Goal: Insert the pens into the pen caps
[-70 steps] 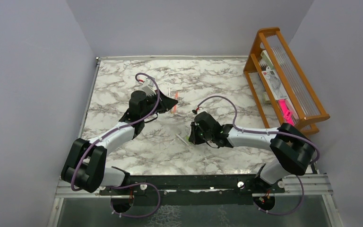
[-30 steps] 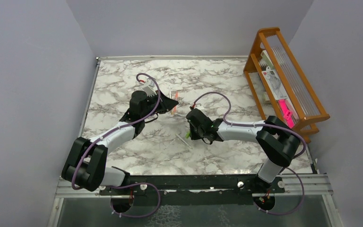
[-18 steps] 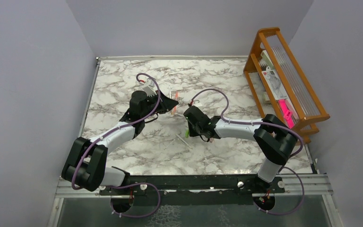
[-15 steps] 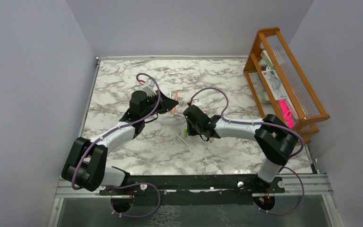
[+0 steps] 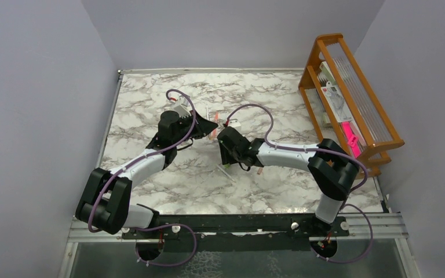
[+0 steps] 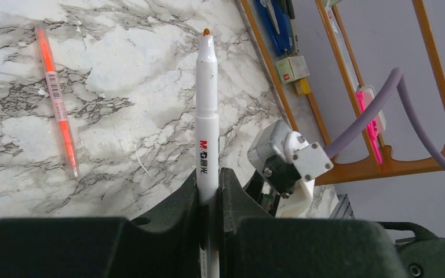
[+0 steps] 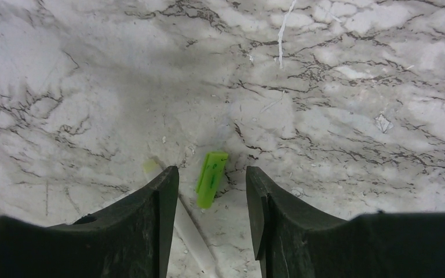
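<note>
My left gripper (image 6: 208,179) is shut on a white pen (image 6: 207,116), which sticks up out of the jaws with its orange tip bare. In the top view this gripper (image 5: 208,126) hangs over the middle of the table. An orange-red pen (image 6: 58,104) lies flat on the marble beyond it. My right gripper (image 7: 211,172) is open and points down. A bright green pen cap (image 7: 211,178) lies on the table in the gap between its fingers, touching neither. Another white pen (image 7: 191,237) lies partly under the left finger and shows in the top view (image 5: 227,172).
A wooden rack (image 5: 347,92) with stationery stands along the right edge of the marble table (image 5: 150,92). The two grippers are close together mid-table, and the right arm's wrist (image 6: 290,159) shows just beyond the left gripper. Grey walls close in three sides.
The right arm has moved left toward the left gripper and its jaws have opened. The green cap, earlier at its fingers, now lies on the table. The left arm has stayed still.
</note>
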Robot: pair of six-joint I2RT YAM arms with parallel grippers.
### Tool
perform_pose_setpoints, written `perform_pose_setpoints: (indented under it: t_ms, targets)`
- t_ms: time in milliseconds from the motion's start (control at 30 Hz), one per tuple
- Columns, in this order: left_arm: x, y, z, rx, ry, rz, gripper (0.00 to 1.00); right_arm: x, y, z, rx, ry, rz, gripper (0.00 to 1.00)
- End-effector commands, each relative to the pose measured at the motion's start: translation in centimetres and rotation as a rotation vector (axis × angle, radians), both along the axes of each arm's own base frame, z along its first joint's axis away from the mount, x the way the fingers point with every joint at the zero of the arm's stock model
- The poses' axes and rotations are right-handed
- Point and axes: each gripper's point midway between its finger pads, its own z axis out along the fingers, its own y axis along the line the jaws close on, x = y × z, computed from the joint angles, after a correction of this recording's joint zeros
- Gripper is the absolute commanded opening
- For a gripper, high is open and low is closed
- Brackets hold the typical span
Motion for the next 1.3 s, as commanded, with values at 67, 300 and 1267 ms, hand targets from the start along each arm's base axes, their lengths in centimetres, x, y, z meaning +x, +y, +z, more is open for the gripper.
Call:
perform_pose_setpoints:
  t_ms: [67, 300, 1267]
  targets:
    - [0.0, 0.2, 0.7, -0.012, -0.022, -0.005, 0.0, -0.4, 0.1, -1.6, -0.076, 0.022, -0.016, 0.45]
    - [0.0, 0.4, 0.6, -0.013, -0.018, -0.002, 0.0, -1.2, 0.0, -2.8, -0.117, 0.046, -0.027, 0.35]
    - [-4.8, -3.1, 3.6, -0.189, -0.036, -0.2, 0.0, 3.2, -6.5, 16.1, 0.597, -0.451, -0.188, 0.01]
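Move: The green cap lies on the table between the right hand's open fingers, about 3 cm below and 1 cm back of them. The loose white pen's middle is some 2 cm back of the cap. The small orange cap lies about 11 cm to the hand's right and 3 cm back, the orange pen roughly 13 cm ahead and 3 cm left. From the left hand, still holding a white pen, the green cap is about 9 cm back, 3 cm right and 17 cm down. The right fingers pinch the green cap where it lies, after sinking about 2.5 cm and easing slightly back around it. Once shut, the hand sweeps up some 10 cm and to its right by nearly 6, coming a little forward as the fingertips tilt up. Late on, the left hand, keeping its grip on the white pen, draws back about 3 cm. ##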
